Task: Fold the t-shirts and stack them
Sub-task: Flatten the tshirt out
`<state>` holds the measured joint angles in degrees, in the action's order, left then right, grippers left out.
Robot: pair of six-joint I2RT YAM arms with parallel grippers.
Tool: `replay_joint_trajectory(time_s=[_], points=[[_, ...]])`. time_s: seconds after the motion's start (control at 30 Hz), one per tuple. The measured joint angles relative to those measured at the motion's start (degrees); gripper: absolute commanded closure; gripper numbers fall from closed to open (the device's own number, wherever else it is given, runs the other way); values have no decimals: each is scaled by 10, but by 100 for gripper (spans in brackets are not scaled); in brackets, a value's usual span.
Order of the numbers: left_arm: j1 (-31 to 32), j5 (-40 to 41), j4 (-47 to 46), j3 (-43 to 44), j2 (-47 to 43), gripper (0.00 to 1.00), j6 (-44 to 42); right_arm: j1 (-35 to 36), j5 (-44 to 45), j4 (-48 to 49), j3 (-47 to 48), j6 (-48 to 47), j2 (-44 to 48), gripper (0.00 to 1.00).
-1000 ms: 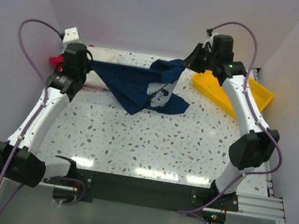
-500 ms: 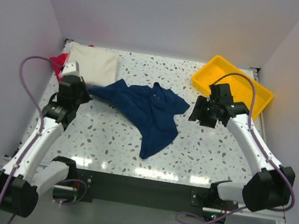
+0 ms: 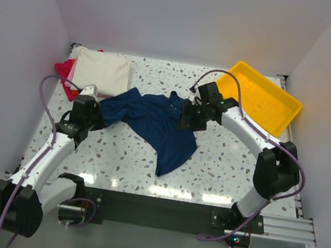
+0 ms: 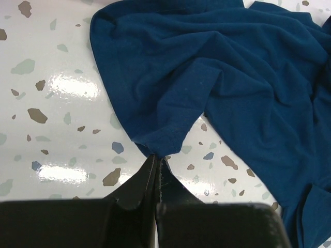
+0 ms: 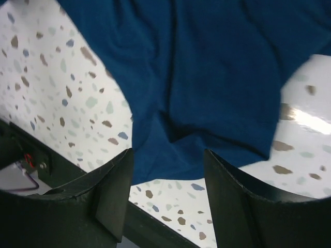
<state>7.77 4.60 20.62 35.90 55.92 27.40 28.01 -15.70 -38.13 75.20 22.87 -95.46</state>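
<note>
The navy blue t-shirt (image 3: 159,123) lies crumpled and spread on the middle of the table, with its print hidden. My left gripper (image 3: 96,114) is shut on the hem of its left sleeve; in the left wrist view the closed fingertips (image 4: 156,157) pinch the edge of the cloth (image 4: 232,77). My right gripper (image 3: 186,118) is open and empty just above the shirt's right side. The right wrist view shows the cloth (image 5: 207,62) below its spread gripper (image 5: 168,173). A folded cream shirt (image 3: 102,71) lies at the back left on red and pink ones (image 3: 63,69).
The yellow plastic tray (image 3: 263,98) stands at the back right, behind my right arm. The speckled table (image 3: 222,163) has white walls on three sides. The black base rail runs along the near edge.
My right gripper has moved left from beside the yellow tray to over the shirt's right side. My left gripper has shifted slightly nearer with the sleeve. A second ago both held the shirt up.
</note>
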Motion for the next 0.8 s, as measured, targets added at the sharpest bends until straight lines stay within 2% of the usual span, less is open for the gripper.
replay_joint_trajectory(time_s=[0.2,0.37,0.63,0.8], points=[[0,-4,0,0,2,100,-2,77,-30,0,6,-25,-54,41],[0,-6,1,0,10,100,-10,121,-20,1,6,-41,-92,41],[0,-5,6,0,8,100,-16,134,46,18,2,-41,-102,40],[0,-5,13,0,-3,100,-16,131,56,43,1,-59,-98,41]])
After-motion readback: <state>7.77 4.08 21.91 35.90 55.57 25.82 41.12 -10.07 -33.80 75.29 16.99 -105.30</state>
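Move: From the right hand, the fold at the t-shirt's near end lies about 8 cm back, 6 cm left and some 11 cm below; the shirt's near-left corner is roughly 14 cm back and 7 left, its near-right corner 2 back and 6 right. The yellow bin is about 18 cm ahead and 25 right. From the left hand, already pinching the shirt's far-left end, that fold lies around 23 cm right, 5 back and 10 lower. Sweep the open right gripper left, down and back over the near part of the t-shirt, about 6 cm each way, turning it some 15 degrees counter-clockwise; then ease it 2-3 cm forward again, staying low over the cloth with fingers apart. Hold the left gripper in place, keeping its pinch on the shirt. ##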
